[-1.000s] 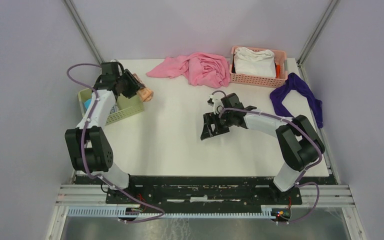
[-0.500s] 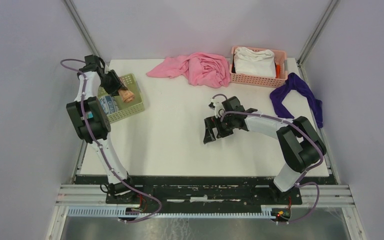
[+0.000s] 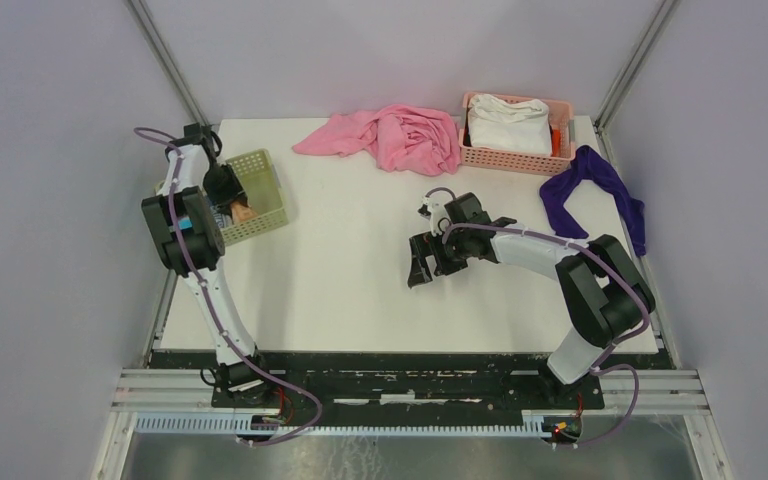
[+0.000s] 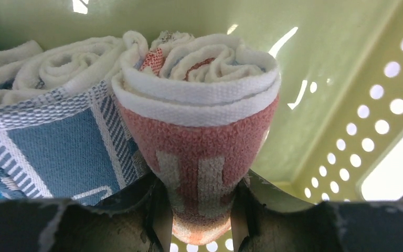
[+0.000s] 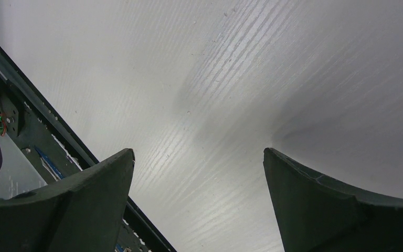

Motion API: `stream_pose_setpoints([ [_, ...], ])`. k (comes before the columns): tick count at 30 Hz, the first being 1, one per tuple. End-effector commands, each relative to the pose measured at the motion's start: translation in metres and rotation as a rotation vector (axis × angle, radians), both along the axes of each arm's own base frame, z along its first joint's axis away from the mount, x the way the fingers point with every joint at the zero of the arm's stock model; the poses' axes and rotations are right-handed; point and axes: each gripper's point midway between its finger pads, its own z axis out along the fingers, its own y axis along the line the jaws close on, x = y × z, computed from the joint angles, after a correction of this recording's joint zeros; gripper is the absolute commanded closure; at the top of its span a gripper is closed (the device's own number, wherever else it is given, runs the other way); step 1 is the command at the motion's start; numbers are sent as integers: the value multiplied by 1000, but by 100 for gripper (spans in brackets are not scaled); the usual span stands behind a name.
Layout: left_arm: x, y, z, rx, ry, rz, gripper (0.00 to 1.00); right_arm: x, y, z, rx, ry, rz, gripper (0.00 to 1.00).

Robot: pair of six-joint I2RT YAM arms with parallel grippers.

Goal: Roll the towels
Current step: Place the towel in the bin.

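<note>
My left gripper (image 3: pixel 228 196) (image 4: pixel 199 210) reaches down into the green basket (image 3: pixel 265 180) (image 4: pixel 346 79). It is shut on a rolled salmon-red towel with cream lettering (image 4: pixel 199 131) (image 3: pixel 243 211), both fingers pressing the roll's lower end. Beside it on the left, touching it, lies a rolled white towel with blue print (image 4: pixel 47 131). My right gripper (image 3: pixel 420 262) (image 5: pixel 198 151) hangs open just above the bare white table (image 5: pixel 241 79), with nothing between its fingers.
A large pink cloth (image 3: pixel 400 135) lies crumpled at the table's back middle. To its right, a pink basket (image 3: pixel 515 160) holds a plain white cloth (image 3: pixel 508 122). A purple cloth (image 3: pixel 590 185) drapes over the right edge.
My left arm swung back to the left and lowered the rolled towel into the green basket. My right gripper opened wider and barely moved.
</note>
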Motion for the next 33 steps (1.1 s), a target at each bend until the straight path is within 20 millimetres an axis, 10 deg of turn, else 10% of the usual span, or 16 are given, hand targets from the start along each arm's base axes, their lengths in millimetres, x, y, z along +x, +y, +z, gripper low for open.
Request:
stream_pose_setpoints([
  [1,-8,18,-4,133,76,-44,67,7,2,10,19,-54,2,0],
  [16,-53,13,-35,254,352,-72,60,7,5,8,28,-38,6,0],
  [33,-25,10,-5,285,238,-60,33,7,4,10,28,-42,4,0],
])
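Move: The left hand already holds the rolled orange-and-white towel inside the green bin, whose middle lies about 3 cm to its left, 1 cm back and 1 cm below. The blue patterned towel lies some 6 cm left and 2 cm back, and the light-blue towel about 12 cm left and 4 cm back, both roughly at hand height. From the idle right hand the bin is about 50 cm left and 14 cm ahead. The left hand eases the towel 3 cm back and slightly down, tilting about 20 degrees, then opens its fingers. ##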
